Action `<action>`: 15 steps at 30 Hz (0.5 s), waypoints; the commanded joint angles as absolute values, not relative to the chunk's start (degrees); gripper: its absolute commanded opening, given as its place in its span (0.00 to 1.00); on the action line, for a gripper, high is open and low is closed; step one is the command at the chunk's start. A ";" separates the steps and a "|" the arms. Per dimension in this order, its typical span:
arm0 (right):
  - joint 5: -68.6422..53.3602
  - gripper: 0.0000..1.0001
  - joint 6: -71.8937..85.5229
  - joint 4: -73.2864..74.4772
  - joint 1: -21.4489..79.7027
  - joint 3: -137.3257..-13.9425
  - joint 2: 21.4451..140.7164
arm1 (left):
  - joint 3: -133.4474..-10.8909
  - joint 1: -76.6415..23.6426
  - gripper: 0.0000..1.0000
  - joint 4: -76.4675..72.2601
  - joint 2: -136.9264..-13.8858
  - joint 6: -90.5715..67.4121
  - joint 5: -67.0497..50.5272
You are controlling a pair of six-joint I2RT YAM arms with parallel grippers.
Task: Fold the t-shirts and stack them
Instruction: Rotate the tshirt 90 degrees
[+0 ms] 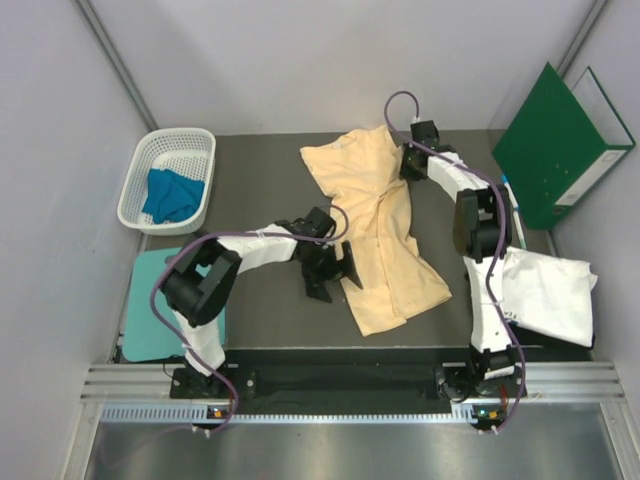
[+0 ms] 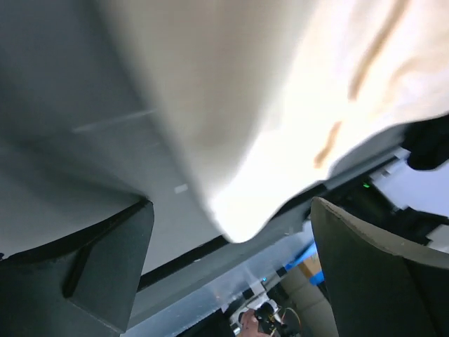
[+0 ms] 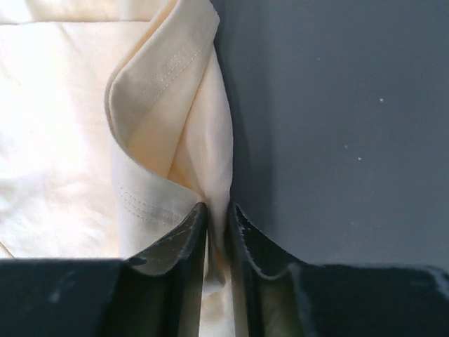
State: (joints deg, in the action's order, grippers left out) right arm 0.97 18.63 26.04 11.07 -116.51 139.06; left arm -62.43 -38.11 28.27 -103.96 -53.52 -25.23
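Note:
The large peach-yellow t-shirt (image 1: 385, 225) lies crumpled across the middle of the dark table. My right gripper (image 1: 408, 160) is at its far right edge, shut on a pinched fold of the peach cloth (image 3: 168, 105); the right gripper (image 3: 217, 217) has fabric squeezed between both fingers. My left gripper (image 1: 335, 270) stands wide open beside the shirt's left edge near the hem. In the left wrist view the peach shirt (image 2: 280, 105) hangs blurred over the left gripper (image 2: 231, 260), with nothing clamped. A white t-shirt (image 1: 545, 290) lies at the right. A blue t-shirt (image 1: 172, 195) sits in the basket.
A white basket (image 1: 135, 180) stands at the far left. A stiff green folder (image 1: 555, 140) leans at the far right corner. A teal mat (image 1: 145, 310) lies at the near left under the left arm. Grey walls close in both sides.

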 commanded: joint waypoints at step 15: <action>3.78 1.00 17.93 31.37 5.71 -92.57 106.89 | -68.29 -43.68 0.00 36.81 -113.30 -47.56 -24.18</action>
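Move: Just to the right of the open left hand, about 5 cm off, 3 cm nearer the base and 2 cm lower, runs the t-shirt's left edge; its near-left corner lies some 6 cm to that hand's right and 12 cm back. The right hand has the t-shirt's far right edge at its shut fingertips. From the right hand, the right hem corner lies about 34 cm back and 12 cm to the right, and the blue-white strip roughly 31 cm right, 11 cm back. Sweeping about 6 cm rightward onto the t-shirt's left edge, the left hand then draws back and down a couple of centimetres while its fingers shut and pinch the cloth there. Meanwhile the right fingers open fully and let go of the far right edge, and that hand backs off some 8 cm towards the base and as far to the right, rising about 8 cm, mostly late. ##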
